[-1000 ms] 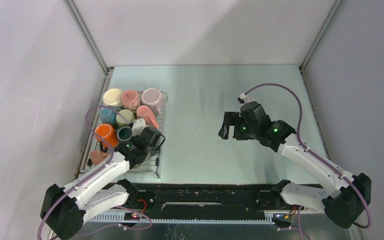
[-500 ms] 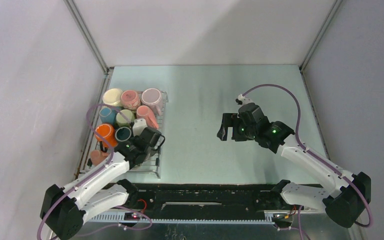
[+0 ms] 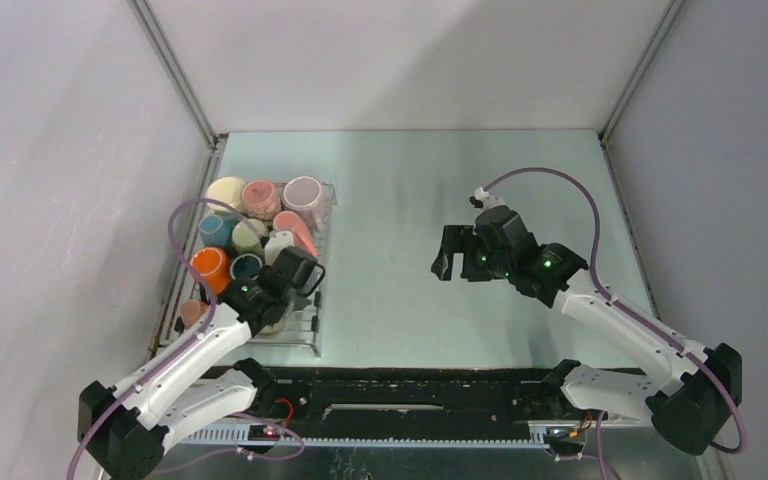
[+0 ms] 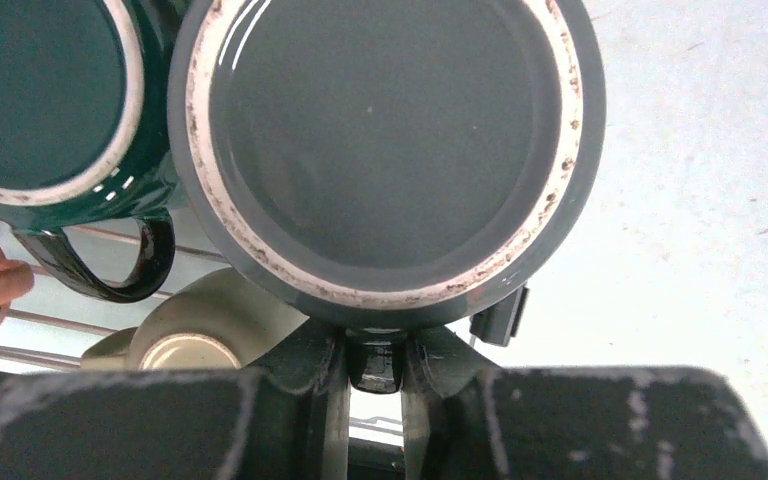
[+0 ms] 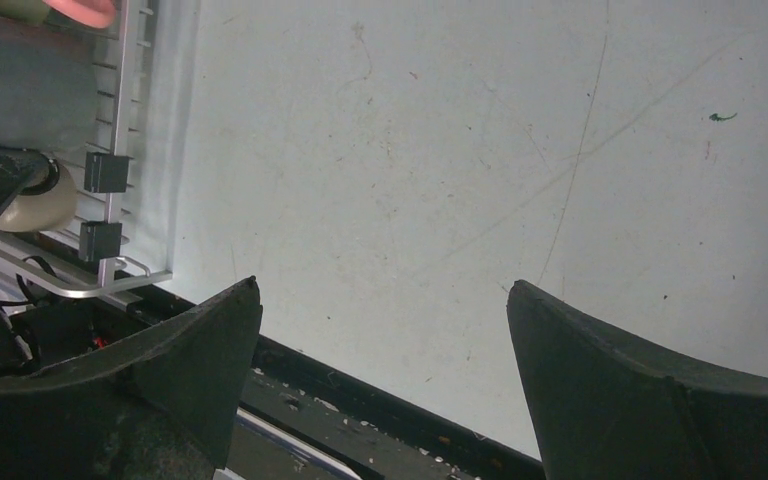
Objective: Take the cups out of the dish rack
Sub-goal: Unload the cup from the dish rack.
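The dish rack (image 3: 300, 343) lies at the left of the table with several cups in it: cream (image 3: 225, 191), pink (image 3: 260, 197), light blue (image 3: 213, 230), orange (image 3: 208, 265) and dark teal (image 3: 247, 266) among them. My left gripper (image 3: 295, 272) hangs over the rack's near right part. In the left wrist view it is shut on the handle (image 4: 380, 365) of a dark grey cup (image 4: 385, 150), whose base faces the camera. A dark teal cup (image 4: 40, 90) sits just left of it and a cream cup (image 4: 200, 335) below. My right gripper (image 3: 445, 256) is open over bare table.
The rack's right edge (image 5: 120, 200) and its black clips show at the left of the right wrist view. The table's near black rail (image 3: 410, 385) runs between the arm bases. Grey walls close in the left, right and back sides.
My left gripper has shut on the dark grey cup's handle and risen a little. The right gripper has drifted slightly left, still open.
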Available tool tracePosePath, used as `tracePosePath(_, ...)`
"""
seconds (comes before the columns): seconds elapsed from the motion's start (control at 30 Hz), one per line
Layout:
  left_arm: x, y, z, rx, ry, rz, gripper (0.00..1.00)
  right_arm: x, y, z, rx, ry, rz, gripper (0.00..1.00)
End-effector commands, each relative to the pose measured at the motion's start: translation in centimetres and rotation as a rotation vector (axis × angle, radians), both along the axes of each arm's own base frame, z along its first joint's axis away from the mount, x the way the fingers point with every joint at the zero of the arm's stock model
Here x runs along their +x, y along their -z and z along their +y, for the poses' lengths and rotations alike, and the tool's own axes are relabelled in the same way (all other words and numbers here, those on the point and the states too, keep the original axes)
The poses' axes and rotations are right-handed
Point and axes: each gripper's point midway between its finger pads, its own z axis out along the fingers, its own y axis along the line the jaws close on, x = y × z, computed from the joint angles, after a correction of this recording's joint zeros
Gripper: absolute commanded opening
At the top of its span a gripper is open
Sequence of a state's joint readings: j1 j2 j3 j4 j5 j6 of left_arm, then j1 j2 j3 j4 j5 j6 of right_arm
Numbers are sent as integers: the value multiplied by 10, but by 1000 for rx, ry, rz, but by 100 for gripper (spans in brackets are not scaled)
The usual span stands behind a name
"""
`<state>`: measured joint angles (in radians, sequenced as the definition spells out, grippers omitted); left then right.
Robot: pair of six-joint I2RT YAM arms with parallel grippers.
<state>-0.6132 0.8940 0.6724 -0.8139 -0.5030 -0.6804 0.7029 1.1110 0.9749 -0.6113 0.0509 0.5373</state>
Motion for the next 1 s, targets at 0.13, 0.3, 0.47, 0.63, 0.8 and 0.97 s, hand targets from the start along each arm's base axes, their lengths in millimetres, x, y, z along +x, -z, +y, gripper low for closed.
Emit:
tracePosePath(0.13,19,-65,-9,-54,30,-146,0,7,-11,13,60,3,-25,100)
tracePosePath(0.3,20,-96,-16,-92,71,-179,0,10,-19,18,102,1,-33,100)
tracePosePath(0.47,23,-132,-38,-192,154,-216,0,11,-36,26,203,-17,-32,100)
tracePosePath(0.63,29,-164,-69,-315,250,-254,0,13,-64,35,331,-39,-67,100)
tracePosePath(0.8,38,-196,-111,-487,352,-298,0,13,-106,45,492,-73,-127,100)
tracePosePath(0.97,41,-228,-154,-685,458,-336,0,13,-149,52,663,-121,-187,100)
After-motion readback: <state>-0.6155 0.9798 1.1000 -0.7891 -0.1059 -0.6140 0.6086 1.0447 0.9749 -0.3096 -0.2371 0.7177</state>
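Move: Roughly 34 cm to the right of the left hand, 2 cm ahead and 8 cm higher, waits the open right gripper. The left fingers already grip the handle of the upturned grey cup. Around it in the rack, from the left hand, are the teal cup about 9 cm left and 5 cm ahead, the beige cup 5 cm left and 4 cm back, and the coral cup 14 cm straight ahead. From the right hand, the grey cup is about 33 cm left, 2 cm ahead and 8 cm lower. Lifting the grey cup by its handle, the left hand first goes almost straight up some 5 cm, then keeps rising while swinging right over the rack's right edge towards the right gripper, about 14 cm up and 10 cm right in all. It turns clockwise and rolls its left side down, its pinch kept. The right hand, still wide open, rises about 9 cm and comes 4 cm left, its left side rolling up. ##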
